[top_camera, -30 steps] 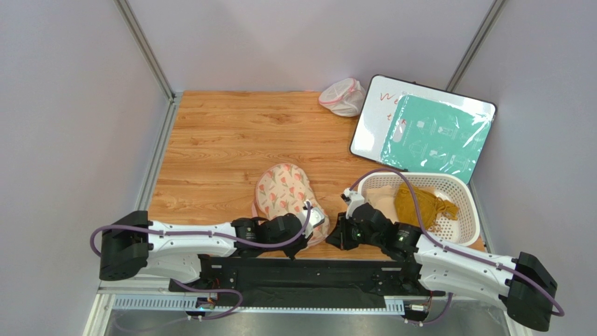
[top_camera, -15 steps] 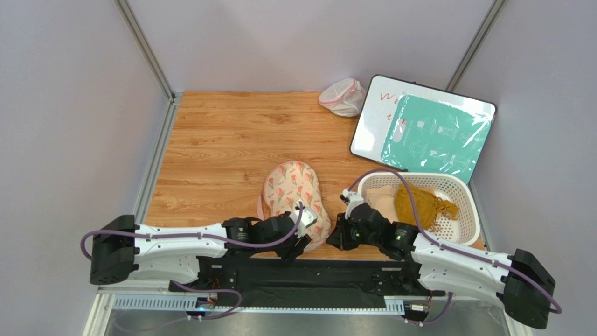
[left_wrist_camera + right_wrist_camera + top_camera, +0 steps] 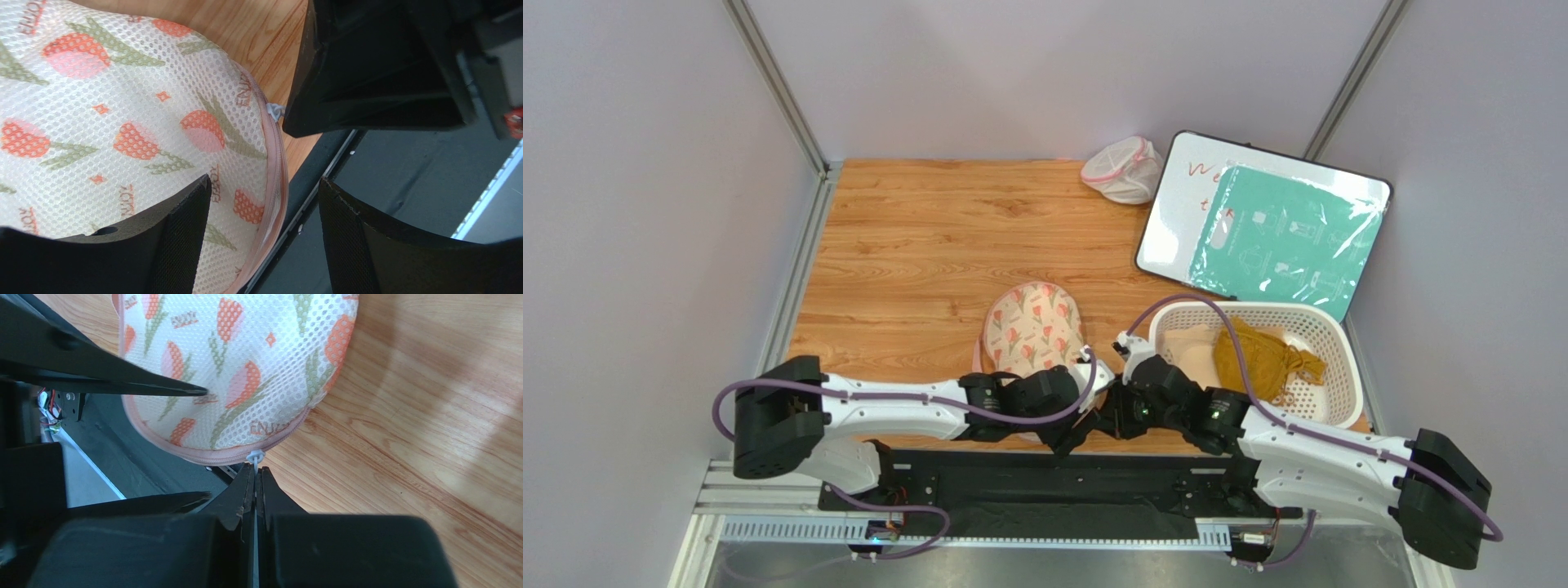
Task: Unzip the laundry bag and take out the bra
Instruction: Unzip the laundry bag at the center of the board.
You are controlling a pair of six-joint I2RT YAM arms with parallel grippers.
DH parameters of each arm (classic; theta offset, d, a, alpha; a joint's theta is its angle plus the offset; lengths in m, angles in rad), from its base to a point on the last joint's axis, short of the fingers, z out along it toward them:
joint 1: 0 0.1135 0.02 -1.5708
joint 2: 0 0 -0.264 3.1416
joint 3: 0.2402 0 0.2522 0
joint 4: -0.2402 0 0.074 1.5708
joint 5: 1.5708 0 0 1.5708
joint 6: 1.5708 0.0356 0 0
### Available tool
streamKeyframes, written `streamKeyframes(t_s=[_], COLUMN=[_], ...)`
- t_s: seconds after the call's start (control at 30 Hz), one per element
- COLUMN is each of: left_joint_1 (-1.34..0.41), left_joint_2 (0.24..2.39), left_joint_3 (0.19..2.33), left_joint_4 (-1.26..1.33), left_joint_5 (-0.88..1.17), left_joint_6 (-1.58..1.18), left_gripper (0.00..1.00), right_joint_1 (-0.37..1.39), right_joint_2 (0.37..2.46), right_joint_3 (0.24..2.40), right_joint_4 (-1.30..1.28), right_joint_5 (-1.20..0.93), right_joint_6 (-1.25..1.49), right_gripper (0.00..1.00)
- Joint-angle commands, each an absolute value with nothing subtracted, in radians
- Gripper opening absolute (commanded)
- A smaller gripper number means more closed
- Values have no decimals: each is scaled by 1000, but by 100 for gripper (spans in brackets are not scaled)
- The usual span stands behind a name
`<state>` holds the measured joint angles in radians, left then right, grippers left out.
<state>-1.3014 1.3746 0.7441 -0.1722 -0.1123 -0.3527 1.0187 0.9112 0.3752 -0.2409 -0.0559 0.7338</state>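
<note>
The laundry bag [image 3: 1032, 328], cream mesh with an orange-pink and green tulip print and pink edging, lies at the table's near edge. It also shows in the left wrist view [image 3: 92, 122] and the right wrist view [image 3: 245, 355]. My right gripper [image 3: 255, 471] is shut on the small white zipper pull [image 3: 255, 457] at the bag's near rim. My left gripper [image 3: 264, 208] is open, with one finger [image 3: 178, 239] over the bag's fabric and the other past the table edge. In the top view the two grippers meet at the bag's near right corner [image 3: 1097, 404]. The bra is hidden.
A white basket [image 3: 1339, 355] holding a mustard cloth [image 3: 1259, 355] stands right of the bag. A whiteboard with a green sheet [image 3: 1265, 227] lies at the back right, with a small white mesh pouch [image 3: 1124, 169] beside it. A black rail [image 3: 1038, 472] runs along the near edge.
My left gripper has slid right along the bag's near edge, up against the right gripper. The bag shifted slightly right and turned. The right gripper has barely moved.
</note>
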Motion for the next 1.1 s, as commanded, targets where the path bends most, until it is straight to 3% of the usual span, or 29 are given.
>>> streamKeyframes(t_s=[0.0, 0.13, 0.2, 0.23, 0.27, 0.37, 0.5, 1.07], left_joint_1=[-1305, -1305, -1305, -1305, -1305, -1305, -1305, -1305], left_joint_2=[1426, 1433, 1431, 1430, 1430, 1425, 1407, 1221], left_joint_3=[790, 778, 766, 764, 759, 749, 733, 614], left_joint_4=[-110, -110, -113, -120, -123, -130, -140, -239], left_joint_5=[-87, -109, -115, -127, -133, -146, -161, -247], left_joint_6=[-339, -347, -354, -356, -359, -368, -376, -376], left_gripper=[71, 69, 62, 55, 42, 20, 0, 0], right_joint_1=[1028, 1032, 1032, 1032, 1034, 1034, 1034, 1034], right_joint_2=[910, 916, 919, 922, 923, 928, 928, 890], right_joint_3=[408, 402, 405, 405, 406, 407, 403, 403], right_joint_4=[-167, -138, -137, -135, -135, -133, -140, -198], right_joint_5=[-83, -92, -94, -95, -95, -91, -87, -48], right_joint_6=[741, 746, 746, 746, 747, 747, 747, 742], right_gripper=[0, 0, 0, 0, 0, 0, 0, 0])
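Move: The laundry bag's zippered edge lies between the left hand's open fingers, roughly 1 cm below its hand point and neither ahead nor to either side; from the right hand that spot is about 4 cm left and 1 cm back. The zipper pull, already in the right fingers, is some 4 cm right of the left hand and 1 cm ahead. The bag's body centres about 8 cm ahead of the left hand and 6 cm to its left. The white basket sits some 22 cm right of the right hand and 8 cm ahead. The bag's zippered edge, just beside the pull, is taken by the left hand: it sinks about 1 cm with open fingers, shuts them fully and pinches the edge, then draws left some 2.5 cm while rising about 1 cm, the wrist barely turning. The right hand keeps its pinch on the zipper pull and creeps about 1 cm left and 1 cm up. ##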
